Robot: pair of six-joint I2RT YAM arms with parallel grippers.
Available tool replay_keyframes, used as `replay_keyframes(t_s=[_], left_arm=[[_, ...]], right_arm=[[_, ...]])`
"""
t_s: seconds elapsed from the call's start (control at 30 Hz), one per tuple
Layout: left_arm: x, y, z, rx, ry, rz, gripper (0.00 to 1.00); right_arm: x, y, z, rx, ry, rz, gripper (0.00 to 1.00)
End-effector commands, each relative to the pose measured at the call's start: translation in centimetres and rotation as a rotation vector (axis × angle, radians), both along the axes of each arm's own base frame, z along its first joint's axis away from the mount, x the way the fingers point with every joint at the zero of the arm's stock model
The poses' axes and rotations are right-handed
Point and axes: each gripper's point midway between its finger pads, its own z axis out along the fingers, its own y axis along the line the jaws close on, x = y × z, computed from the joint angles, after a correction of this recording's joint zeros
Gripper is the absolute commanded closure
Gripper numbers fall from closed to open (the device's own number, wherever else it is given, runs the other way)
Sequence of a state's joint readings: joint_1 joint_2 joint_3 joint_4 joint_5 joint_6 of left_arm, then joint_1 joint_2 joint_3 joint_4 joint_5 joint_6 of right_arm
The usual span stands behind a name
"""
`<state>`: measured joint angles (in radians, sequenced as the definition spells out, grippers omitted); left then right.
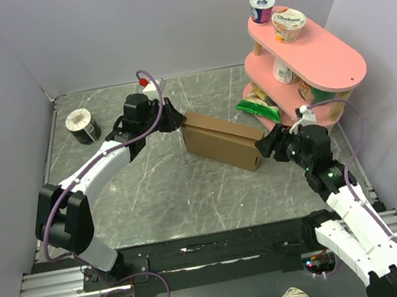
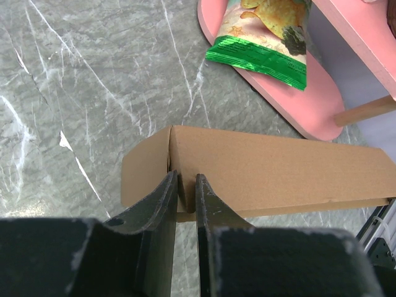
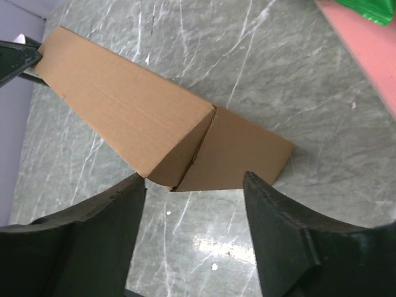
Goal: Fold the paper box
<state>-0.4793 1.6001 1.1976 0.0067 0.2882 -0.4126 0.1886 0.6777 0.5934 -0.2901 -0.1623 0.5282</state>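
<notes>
The paper box [image 1: 220, 141] is a plain brown cardboard mailer lying slantwise mid-table. My left gripper [image 1: 176, 119] is at its far left end. In the left wrist view that gripper [image 2: 186, 184] is shut on a thin cardboard edge at the corner of the box [image 2: 278, 164]. My right gripper [image 1: 265, 145] is at the box's near right end. In the right wrist view it [image 3: 193, 185] stands open just short of the box [image 3: 124, 102], touching nothing. The closed end of the box is ahead of its fingers.
A pink three-tier shelf [image 1: 337, 68] stands at the right with yogurt cups [image 1: 289, 24] on top and a green chip bag [image 1: 259, 110] on its bottom tier. Another cup [image 1: 83, 126] lies at the far left. Purple walls close in the grey marble table [image 1: 160, 193].
</notes>
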Motion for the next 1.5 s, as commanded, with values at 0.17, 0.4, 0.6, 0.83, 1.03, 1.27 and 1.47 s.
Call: replay_keyframes(t_s=[0.17,0.4,0.6,0.83,1.03,1.27,1.47], left_arm=[[-4.4,2.3,-10.0,0.227,0.307,-0.011,0.89],[-4.4,2.3,-10.1,0.227,0.307,-0.011,0.89],[-4.5,2.3,-9.8,0.222,0.303,-0.012,0.89],[-4.5,2.1,-9.7,0.213,0.303,-0.014,0.89],[-4.4,2.0,-9.6,0.215,0.300,-0.014,0.89],[-4.5,2.5,-9.9,0.239,0.303,-0.007,0.89],[-4.5,2.5,-9.9,0.244,0.301,-0.009,0.89]], right_arm=[[-0.6,1.3,2.2,0.043,-0.066,0.085,0.32],[-1.1,1.0,5.7,0.069,-0.134,0.063,0.31],[0.5,0.7,4.8,0.100,-0.107,0.032,0.34],[1.7,0.7,2.9,0.126,-0.079,0.020,0.46],[0.7,0.4,-0.3,0.126,-0.015,-0.002,0.62],[-0.2,-0.2,-4.0,0.107,0.065,-0.036,0.77],[-0.8,-1.2,-5.5,0.044,0.097,-0.063,0.80]])
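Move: The box stands lengthwise between the hands. Its right near top corner is about 2 cm left and 1 cm ahead of the right hand point, at its height, just inside the open fingers. From that hand the chip bag lies some 13 cm straight ahead and 8 cm lower, and the bottom pink shelf 14 cm ahead, 9 cm to the right, 9 cm lower. From the left hand, which already grips the box's left end, that corner lies about 20 cm right and 10 cm back. The right hand makes a small loop at the box's right near top corner: it dips and eases back and left about a centimetre, rises some 4 to 5 cm, then comes forward 2 cm and back down, ending about a centimetre forward, left and up of where it began. From the top of that rise its fingers close from wide to narrow and pinch the corner, the wrist rolling left side up by about 10 degrees over the whole move, while the left hand holds still and keeps its grip on the left end. ##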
